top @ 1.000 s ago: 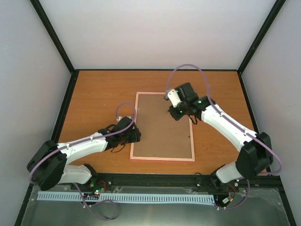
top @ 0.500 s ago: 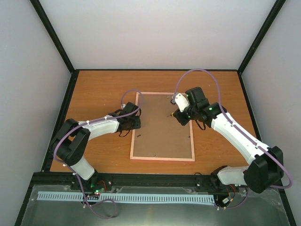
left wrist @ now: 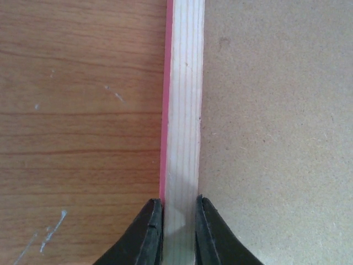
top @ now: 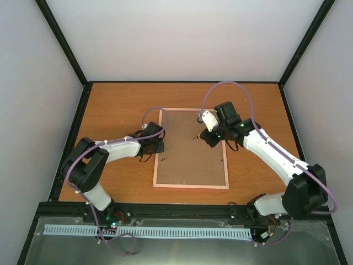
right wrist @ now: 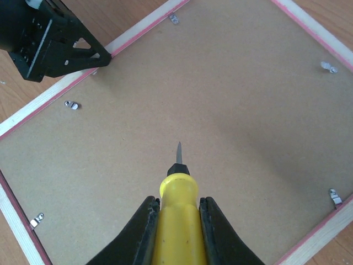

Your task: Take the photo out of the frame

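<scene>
The frame (top: 190, 186) lies face down on the table, its pale wood rail with pink edge around the brown backing board (top: 190, 149). The photo is hidden under that board. My left gripper (top: 157, 144) sits at the frame's left side. In the left wrist view, the left gripper (left wrist: 179, 207) is shut on the frame's rail (left wrist: 183, 110), one finger against each side. My right gripper (right wrist: 178, 201) is shut on a yellow-handled screwdriver (right wrist: 177, 226) and hovers over the board's upper right part (top: 205, 135). The tip points down at the bare board.
Small metal tabs hold the board along the rails (right wrist: 72, 104) (right wrist: 174, 18) (right wrist: 329, 67) (right wrist: 335, 197). Orange-brown tabletop (top: 116, 105) surrounds the frame. White walls with black posts close in the back and sides.
The left gripper slid up along the frame's left edge and closed on the rail. The right gripper with the screwdriver shifted slightly over the board.
</scene>
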Controlling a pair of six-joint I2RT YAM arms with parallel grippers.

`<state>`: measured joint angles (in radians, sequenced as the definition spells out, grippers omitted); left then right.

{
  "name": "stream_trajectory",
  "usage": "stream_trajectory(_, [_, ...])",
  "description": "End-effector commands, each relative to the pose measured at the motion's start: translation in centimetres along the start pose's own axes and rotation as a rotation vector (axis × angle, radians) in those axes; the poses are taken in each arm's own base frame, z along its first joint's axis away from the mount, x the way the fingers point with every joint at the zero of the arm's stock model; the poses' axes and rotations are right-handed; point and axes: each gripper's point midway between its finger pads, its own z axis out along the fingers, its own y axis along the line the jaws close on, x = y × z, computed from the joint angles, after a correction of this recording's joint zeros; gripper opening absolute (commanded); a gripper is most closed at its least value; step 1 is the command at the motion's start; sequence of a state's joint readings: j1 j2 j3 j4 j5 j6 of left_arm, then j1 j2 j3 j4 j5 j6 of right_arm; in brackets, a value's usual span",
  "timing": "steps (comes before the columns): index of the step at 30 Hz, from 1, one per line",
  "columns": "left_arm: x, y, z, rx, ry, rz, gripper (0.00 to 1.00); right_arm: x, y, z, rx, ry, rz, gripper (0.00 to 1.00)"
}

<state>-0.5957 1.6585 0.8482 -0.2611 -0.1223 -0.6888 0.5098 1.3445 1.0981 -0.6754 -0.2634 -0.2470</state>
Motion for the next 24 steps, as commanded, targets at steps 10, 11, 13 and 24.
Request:
stream_trajectory(10, [5.6, 3.1, -1.9, 0.049, 0.057, -0.066, 0.02, -6.2, 1.5, 2.7, -0.135, -0.043, -0.052, 0.03])
stream_trajectory(11, [5.7, 3.1, -2.3, 0.061, 0.049, -0.072, 0.02, -6.7, 2.0, 3.2, -0.147, -0.041, -0.064, 0.03])
stream_trajectory(13, [6.2, 3.4, -2.6, 0.077, 0.045, -0.083, 0.01, -7.7, 3.1, 4.3, -0.173, -0.036, -0.087, 0.03])
stream_trajectory(24, [7.3, 3.7, -3.1, 0.115, 0.041, -0.082, 0.01, -9.8, 7.9, 12.5, -0.302, 0.074, -0.127, 0.03])
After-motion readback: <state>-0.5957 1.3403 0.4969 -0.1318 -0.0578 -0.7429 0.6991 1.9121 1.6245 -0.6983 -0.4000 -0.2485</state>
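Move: The far-left clip on the frame's left rail lies some 17 cm left of the right hand, 7 cm ahead and 15 cm below; the nearer clip is about 18 cm left and 10 cm back, equally low. From the left hand, already pinching that rail, the far-left clip is roughly 11 cm ahead and 2 cm right, the nearer clip 6 cm back and 1 cm right, both about level. Right hand swings yellow tool about 15 cm left towards far-left clip; left drags frame some 6 cm back. ##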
